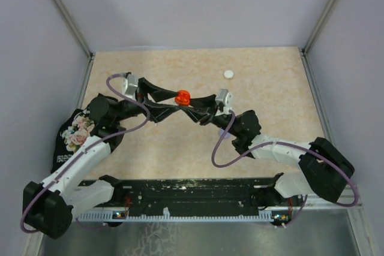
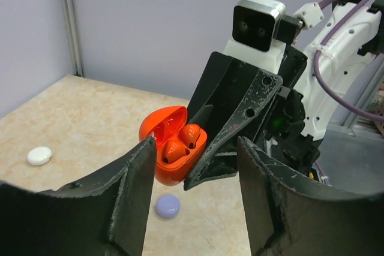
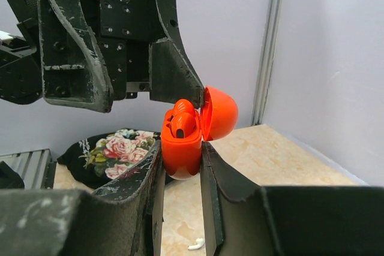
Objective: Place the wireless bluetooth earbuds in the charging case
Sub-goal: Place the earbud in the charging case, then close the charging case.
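Note:
The red charging case hangs above the table with its lid swung open. My right gripper is shut on its lower body. Two red earbuds sit side by side in its wells. My left gripper is open just in front of the case, with nothing between its fingers. In the top view the case lies between the left gripper and the right gripper over the middle of the table. A white earbud lies on the table below the case.
A lilac round case rests on the table under the red one. A white round case sits toward the back right. A black floral cloth lies at the left edge. Grey walls close in the back and sides.

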Controlling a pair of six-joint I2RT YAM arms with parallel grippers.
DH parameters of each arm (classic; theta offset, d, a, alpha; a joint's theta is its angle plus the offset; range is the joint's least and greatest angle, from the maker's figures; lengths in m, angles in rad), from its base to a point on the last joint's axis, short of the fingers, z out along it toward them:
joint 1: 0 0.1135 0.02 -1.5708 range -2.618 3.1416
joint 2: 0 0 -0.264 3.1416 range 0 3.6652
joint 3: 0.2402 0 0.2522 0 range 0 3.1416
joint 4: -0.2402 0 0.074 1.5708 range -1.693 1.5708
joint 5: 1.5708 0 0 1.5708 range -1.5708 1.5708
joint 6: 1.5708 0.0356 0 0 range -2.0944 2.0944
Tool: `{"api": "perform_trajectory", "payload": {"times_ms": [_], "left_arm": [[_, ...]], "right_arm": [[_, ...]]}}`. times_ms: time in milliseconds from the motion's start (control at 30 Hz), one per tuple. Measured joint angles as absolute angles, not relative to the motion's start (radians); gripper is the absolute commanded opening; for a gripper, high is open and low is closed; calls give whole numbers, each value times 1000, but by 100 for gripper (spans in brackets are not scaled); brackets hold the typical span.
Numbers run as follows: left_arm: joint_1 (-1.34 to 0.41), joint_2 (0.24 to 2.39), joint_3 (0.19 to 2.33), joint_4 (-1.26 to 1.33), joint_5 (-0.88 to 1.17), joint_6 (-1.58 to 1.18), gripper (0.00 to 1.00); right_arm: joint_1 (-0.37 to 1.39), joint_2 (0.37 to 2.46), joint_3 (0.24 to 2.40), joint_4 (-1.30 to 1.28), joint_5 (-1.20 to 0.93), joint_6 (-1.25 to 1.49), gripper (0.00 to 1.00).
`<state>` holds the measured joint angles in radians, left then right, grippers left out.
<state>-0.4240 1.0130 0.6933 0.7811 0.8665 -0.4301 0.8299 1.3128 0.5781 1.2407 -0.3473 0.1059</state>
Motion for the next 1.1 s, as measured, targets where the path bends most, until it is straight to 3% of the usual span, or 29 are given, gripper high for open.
{"api": "perform_trajectory", "payload": {"times_ms": [433,733,1100], "left_arm": [[-392,1000,777,602,893,-458,80],[-358,1073,830,581,1007,-521,82],[-373,1192,834,774,1139,-672,81]], "right_arm": [[781,1228,535,1211,-365,105,0],[760,1190,529,1169,-470,106,0],[760,1248,585,1171,-552,136,0]]}}
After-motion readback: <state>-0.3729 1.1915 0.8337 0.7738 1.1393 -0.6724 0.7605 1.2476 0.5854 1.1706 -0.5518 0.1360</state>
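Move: The open charging case, both earbuds in it, sits in the right hand's fingers, its middle about 1 cm ahead, 1 cm left and 1 cm above that hand point. From the empty left hand the case is some 3 cm to the right and 1 cm ahead, at about its height. On the table roughly 26 cm below the left hand, a lavender disc lies about 3 cm ahead and 17 cm right, and a small white piece 6 cm ahead and 10 cm left. The left hand holds nothing and spreads its already parted fingers wider around the case while turning clockwise some 15 degrees and rolling its forward side down about as much; it wavers up by about 1 cm, then sinks to end roughly 1 cm lower and 1 cm farther right, its fingers on either side of the case. The right hand keeps its grip and carries the case nearly 3 cm to the right, then back leftward and towards the base, ending about 1.5 cm back and 1 cm right of its start, turned slightly counter-clockwise. ##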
